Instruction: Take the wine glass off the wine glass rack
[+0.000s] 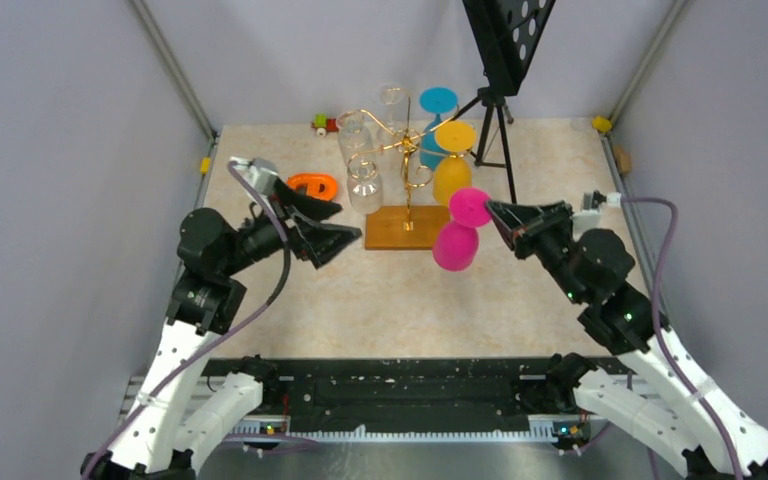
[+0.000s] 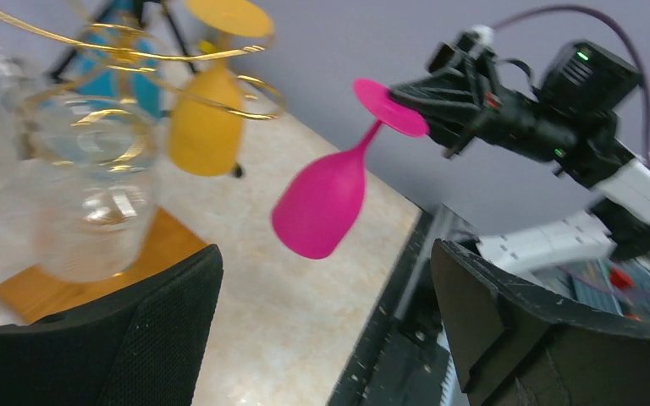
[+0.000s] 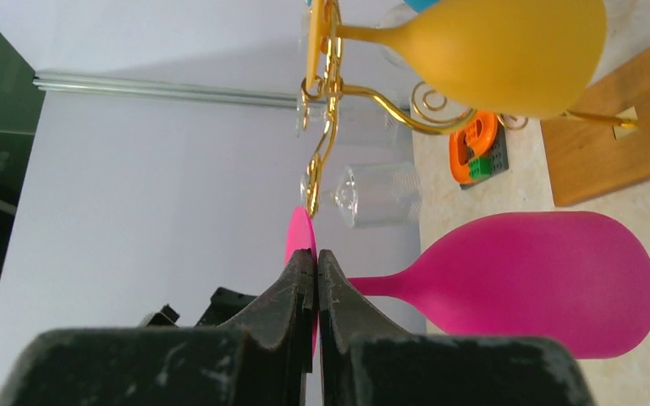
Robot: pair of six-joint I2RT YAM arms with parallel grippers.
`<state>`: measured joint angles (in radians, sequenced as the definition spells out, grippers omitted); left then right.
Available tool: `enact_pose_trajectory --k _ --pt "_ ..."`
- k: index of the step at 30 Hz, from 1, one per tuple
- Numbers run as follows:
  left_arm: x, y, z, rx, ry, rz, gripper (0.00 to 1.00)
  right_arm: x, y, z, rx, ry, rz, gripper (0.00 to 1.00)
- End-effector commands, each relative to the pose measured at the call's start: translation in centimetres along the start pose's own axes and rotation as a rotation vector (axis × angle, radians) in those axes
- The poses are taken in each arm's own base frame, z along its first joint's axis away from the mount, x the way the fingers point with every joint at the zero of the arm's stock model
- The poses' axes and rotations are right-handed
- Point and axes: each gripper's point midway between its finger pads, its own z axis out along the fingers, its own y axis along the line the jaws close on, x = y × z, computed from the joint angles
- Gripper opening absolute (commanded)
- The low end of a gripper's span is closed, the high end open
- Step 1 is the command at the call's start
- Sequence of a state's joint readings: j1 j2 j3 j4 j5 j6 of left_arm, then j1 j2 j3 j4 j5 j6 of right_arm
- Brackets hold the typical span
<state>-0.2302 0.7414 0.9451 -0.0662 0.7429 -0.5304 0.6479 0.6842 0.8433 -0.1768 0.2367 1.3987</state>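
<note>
The pink wine glass (image 1: pixel 455 245) hangs upside down and tilted, clear of the gold wine glass rack (image 1: pixel 405 150), just right of the rack's wooden base (image 1: pixel 407 227). My right gripper (image 1: pixel 490 207) is shut on the edge of the glass's round foot (image 3: pixel 299 237), and the bowl (image 3: pixel 542 279) points away from it. The rack's nearest gold arm (image 3: pixel 320 161) ends just above the foot. My left gripper (image 1: pixel 345 222) stands open left of the base with nothing between its fingers. In the left wrist view the pink glass (image 2: pixel 322 203) lies beyond the jaws.
A yellow glass (image 1: pixel 451 175), a blue glass (image 1: pixel 438 105) and clear glasses (image 1: pixel 364 185) still hang on the rack. A black tripod stand (image 1: pixel 495 110) rises behind it on the right. An orange toy (image 1: pixel 313 185) lies by the left gripper, a small toy car (image 1: pixel 325 124) at the back.
</note>
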Motion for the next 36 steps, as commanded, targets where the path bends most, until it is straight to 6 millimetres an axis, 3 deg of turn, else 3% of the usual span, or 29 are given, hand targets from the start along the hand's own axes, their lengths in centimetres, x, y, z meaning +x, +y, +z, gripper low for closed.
enact_pose_trajectory --k 1,10,15,18,27,32,36 --pt "0.8 -5.0 2.4 0.224 0.012 0.106 0.96 0.2 1.0 -3.6 -0.044 0.050 0.083 0.00" --pt "3.0 -6.1 9.2 0.241 0.077 -0.299 0.88 -1.2 8.0 -8.3 -0.296 0.072 0.143 0.00" --pt "2.6 -6.6 10.9 0.206 0.092 -0.548 0.88 -1.8 11.9 -9.8 -0.437 0.070 0.124 0.00" --pt "1.5 -7.5 10.9 0.249 0.068 -0.672 0.89 -2.1 13.6 -10.3 -0.519 0.063 0.124 0.00" --pt "-1.8 -11.0 9.7 0.471 0.031 -0.823 0.85 0.4 15.2 -8.7 -0.639 0.189 0.179 0.00" --pt "-3.8 -13.0 7.7 0.600 -0.010 -0.831 0.70 0.4 14.4 -8.3 -0.623 0.179 0.190 0.00" --pt "-4.3 -13.1 7.4 0.592 -0.031 -0.806 0.54 -0.7 13.3 -8.0 -0.599 0.115 0.214 0.00"
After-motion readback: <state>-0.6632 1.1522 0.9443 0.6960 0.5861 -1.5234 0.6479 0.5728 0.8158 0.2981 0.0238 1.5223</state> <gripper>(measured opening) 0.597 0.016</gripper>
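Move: The right gripper already holds the pink wine glass by its foot; the glass's middle lies about 2 cm ahead, 5 cm left and 8 cm below that hand. From the open left gripper it lies some 21 cm right, 3 cm ahead and 8 cm below. The nearest clear glass is about 12 cm ahead of the left hand, 3 cm right and 10 cm below; the yellow glass hangs roughly 13 cm ahead of the right hand, 6 cm left and 8 cm below. Draw the right gripper up about 13 cm and back some 7 cm, keeping its pinch on the wine glass's foot while tipping up and rolling to swing the bowl towards the left hand. Bring the left gripper about 13 cm right to the bowl, dipping first and then rising, rolling and tipping down some 30 degrees; begin closing its fingers around the rim. ##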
